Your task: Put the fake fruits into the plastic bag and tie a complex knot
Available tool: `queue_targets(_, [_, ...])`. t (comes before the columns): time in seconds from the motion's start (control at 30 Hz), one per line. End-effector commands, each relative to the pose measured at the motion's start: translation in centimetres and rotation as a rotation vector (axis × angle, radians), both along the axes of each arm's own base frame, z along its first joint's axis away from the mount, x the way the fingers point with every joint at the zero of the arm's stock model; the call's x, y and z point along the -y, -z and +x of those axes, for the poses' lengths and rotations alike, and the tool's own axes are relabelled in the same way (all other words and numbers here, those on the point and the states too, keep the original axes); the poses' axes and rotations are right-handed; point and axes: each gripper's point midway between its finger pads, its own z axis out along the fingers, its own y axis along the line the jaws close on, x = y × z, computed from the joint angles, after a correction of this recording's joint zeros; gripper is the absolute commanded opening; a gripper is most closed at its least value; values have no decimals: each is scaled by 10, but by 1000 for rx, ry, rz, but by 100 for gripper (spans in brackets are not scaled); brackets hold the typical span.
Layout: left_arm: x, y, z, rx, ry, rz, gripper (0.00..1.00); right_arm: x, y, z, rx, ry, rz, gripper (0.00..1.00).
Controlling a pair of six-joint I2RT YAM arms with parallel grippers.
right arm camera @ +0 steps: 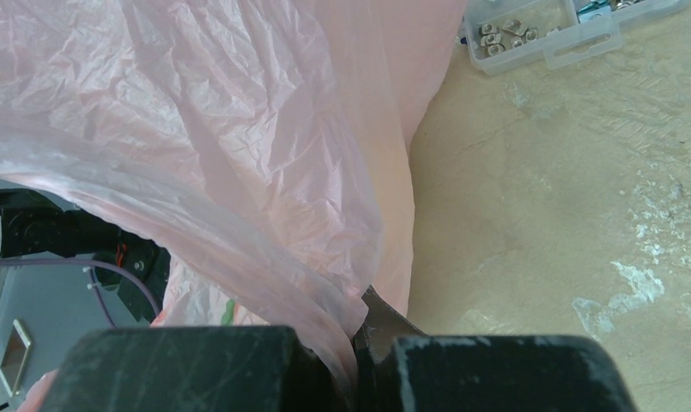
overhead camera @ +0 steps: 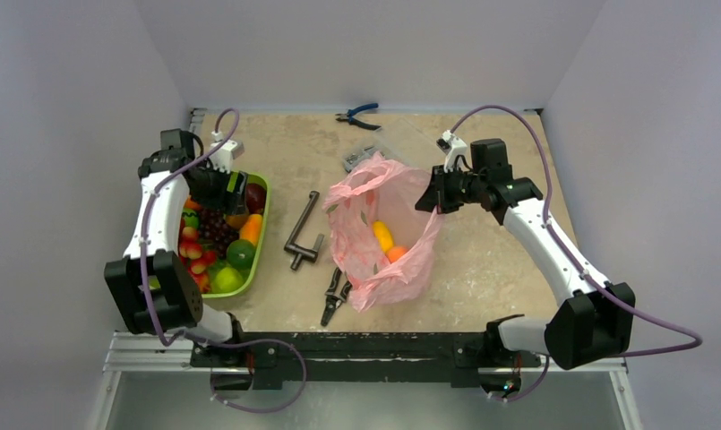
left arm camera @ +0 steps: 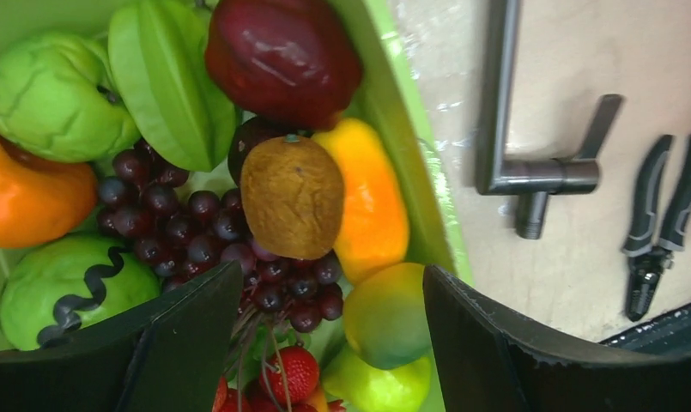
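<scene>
The fake fruits (overhead camera: 218, 237) lie heaped in a lime-green tray (overhead camera: 260, 246) at the left. My left gripper (overhead camera: 222, 188) hangs over them, open, with nothing between its fingers. In the left wrist view its jaws (left arm camera: 333, 318) straddle purple grapes (left arm camera: 196, 232) and a green-yellow fruit (left arm camera: 386, 313), below a brown kiwi (left arm camera: 292, 196) and a dark red apple (left arm camera: 281, 56). The pink plastic bag (overhead camera: 374, 237) stands open mid-table with a yellow fruit (overhead camera: 383, 236) and an orange fruit (overhead camera: 396, 253) inside. My right gripper (overhead camera: 433, 199) is shut on the bag's rim (right arm camera: 324, 283). No knot shows.
A dark L-shaped metal handle (overhead camera: 301, 233) lies between tray and bag, with black pliers (overhead camera: 336, 296) near the bag's front. Blue-handled pliers (overhead camera: 356, 114) lie at the table's far edge. A clear box of small parts (right arm camera: 539, 34) sits behind the bag.
</scene>
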Motion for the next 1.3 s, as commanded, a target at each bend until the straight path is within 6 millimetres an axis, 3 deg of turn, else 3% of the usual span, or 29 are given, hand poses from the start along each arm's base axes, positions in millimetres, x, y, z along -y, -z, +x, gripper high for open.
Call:
queue_targets(0.0, [-18,23,12,-68,-85,58,76,-3,-17,6,45,-8,18,0])
queue_targets(0.33, [-19,74,20,-147,-84,67,73,-3,-12,8,36,-5,13,0])
queue_targets(0.47, [-17,82,24,-150,-72,64,62,-3,-11,8,37,-6,9,0])
queue_targets(0.57, [-15,73,26,-134,-66,50,47,-2,-11,8,38,-5,8,0])
queue_targets(0.7, [-2,22,20,-9,-27,7,34,-2,-11,7,38,-7,5,0])
queue_targets(0.83, [51,-53,-8,246,225,-91,33,-3,-8,6,31,-11,7,0])
queue_targets(1.0, [148,-123,-81,549,718,-185,36,-4,-7,7,25,-14,16,0])
queue_targets(1.1, [194,-144,-118,694,968,-192,37,-4,-9,7,31,-11,17,0])
queue_targets(1.27, [261,-147,-140,810,1250,-134,36,-4,-8,6,29,-12,19,0])
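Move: The brown round fruit lies almost under the open left hand, some 9 cm down, 1 cm ahead and 2 cm left. In the bowl around it, the dark red fruit sits about 5 cm farther out and 4 cm right of it, the long orange fruit 3 cm back and 5 cm right of it, the grapes 3 cm back and 5 cm left of it. The bag's middle is roughly 37 cm right of the hand and 7 cm back. From the right hand, the brown fruit is about 52 cm left, 2 cm ahead and 14 cm down. Down some 8 cm into the bowl goes the left hand, tilting slightly, and its fingers close around the brown fruit and keep their grip. It then lifts the fruit and swings up, right and back towards the bag, over 20 cm to the right, turning clockwise with the fingertips swinging up from straight down. The right hand stays put, still pinching the bag's rim. ##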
